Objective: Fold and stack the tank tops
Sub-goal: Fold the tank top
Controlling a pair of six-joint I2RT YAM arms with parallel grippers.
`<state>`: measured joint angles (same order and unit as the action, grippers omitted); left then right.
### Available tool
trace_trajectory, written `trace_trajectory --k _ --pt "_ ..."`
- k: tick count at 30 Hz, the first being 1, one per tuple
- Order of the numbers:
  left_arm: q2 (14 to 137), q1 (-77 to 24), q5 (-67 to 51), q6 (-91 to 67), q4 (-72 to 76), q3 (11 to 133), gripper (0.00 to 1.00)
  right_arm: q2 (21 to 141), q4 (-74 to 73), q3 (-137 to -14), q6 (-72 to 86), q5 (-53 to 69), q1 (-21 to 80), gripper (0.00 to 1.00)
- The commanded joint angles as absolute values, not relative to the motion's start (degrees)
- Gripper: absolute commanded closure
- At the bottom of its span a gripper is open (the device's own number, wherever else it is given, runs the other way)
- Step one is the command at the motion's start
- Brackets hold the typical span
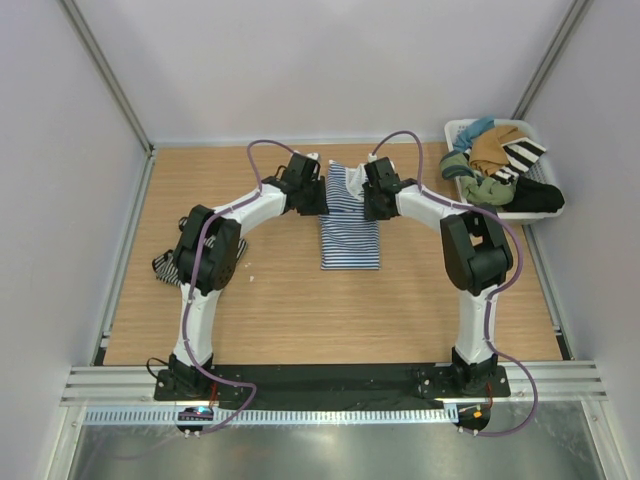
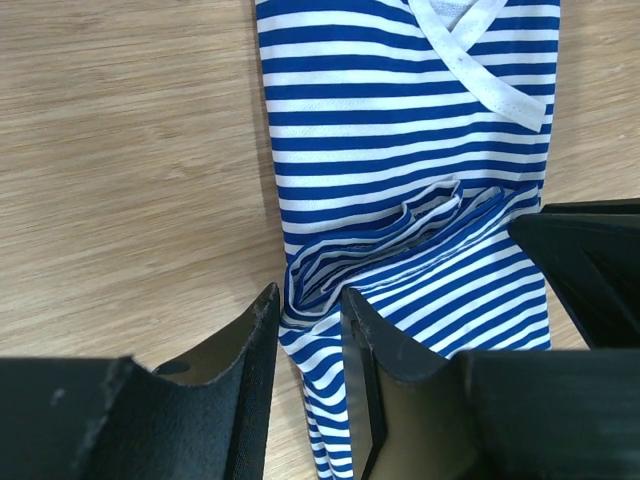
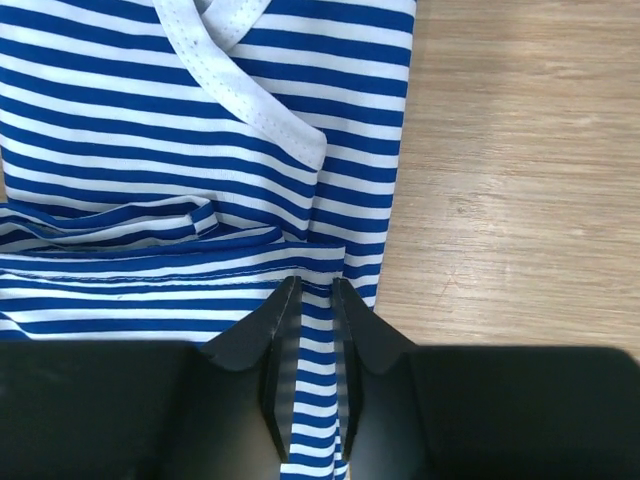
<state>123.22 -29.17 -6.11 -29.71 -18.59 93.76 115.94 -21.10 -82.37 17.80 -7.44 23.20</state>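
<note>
The blue-and-white tank top lies lengthwise in the middle of the table, its white-trimmed neckline toward the far side. Both grippers are halfway along it. My left gripper is closing on a raised bunch of the left edge of the cloth between its jaws. My right gripper is closing on a narrow strip of the cloth's right edge, beside a folded-over hem. The fine black-and-white tank top lies at the left, partly hidden under my left arm.
A white basket at the back right holds tan, green, teal and black clothes and a bold striped cloth. The right gripper's black body shows at the right of the left wrist view. Bare wood surrounds the top.
</note>
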Motion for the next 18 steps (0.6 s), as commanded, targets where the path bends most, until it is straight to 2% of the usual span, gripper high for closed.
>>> trace_trajectory --k 1,5,6,10,18 --pt "123.7 -28.9 -6.4 -29.2 -18.9 96.6 0.69 116.2 -20.5 -85.0 18.1 -7.1 23.6 0.76" --pt "123.5 -28.9 -7.0 -29.2 -19.0 96.9 0.87 114.6 -19.9 -84.4 17.8 -7.5 23.5 0.97" --pt "123.1 -28.9 -7.1 -29.1 -19.1 96.9 0.92 113.8 -19.7 -84.1 17.8 -7.6 23.6 0.99" --pt "122.2 -28.9 -7.5 -28.7 -19.2 97.0 0.99 111.9 -19.2 -83.5 17.8 -7.2 23.6 0.99" --pt "117.5 -29.3 -8.0 -28.7 -18.6 95.1 1.00 102.6 -13.6 -75.9 19.5 -11.2 23.6 0.99"
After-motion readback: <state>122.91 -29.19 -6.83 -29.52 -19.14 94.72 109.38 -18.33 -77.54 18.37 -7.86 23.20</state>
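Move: The left hand's half-open fingers straddle the left end of the raised crease across the blue-striped tank top, about 1 cm below the hand point; the right hand is set likewise at the crease's right end. From the left hand the collar is some 8 cm ahead and 7 cm right, and the black-striped tank top 25 cm left and 12 cm back. The hem lies about 13 cm back and 4 cm left of the right hand. Both grippers shut on the cloth almost together, each pinching its own end of the crease between the fingertips. The left hand then all but stays in place, rising barely 1 cm, while the right hand, once closed, lifts its end away from the table by about 3 cm, keeping its grip. ##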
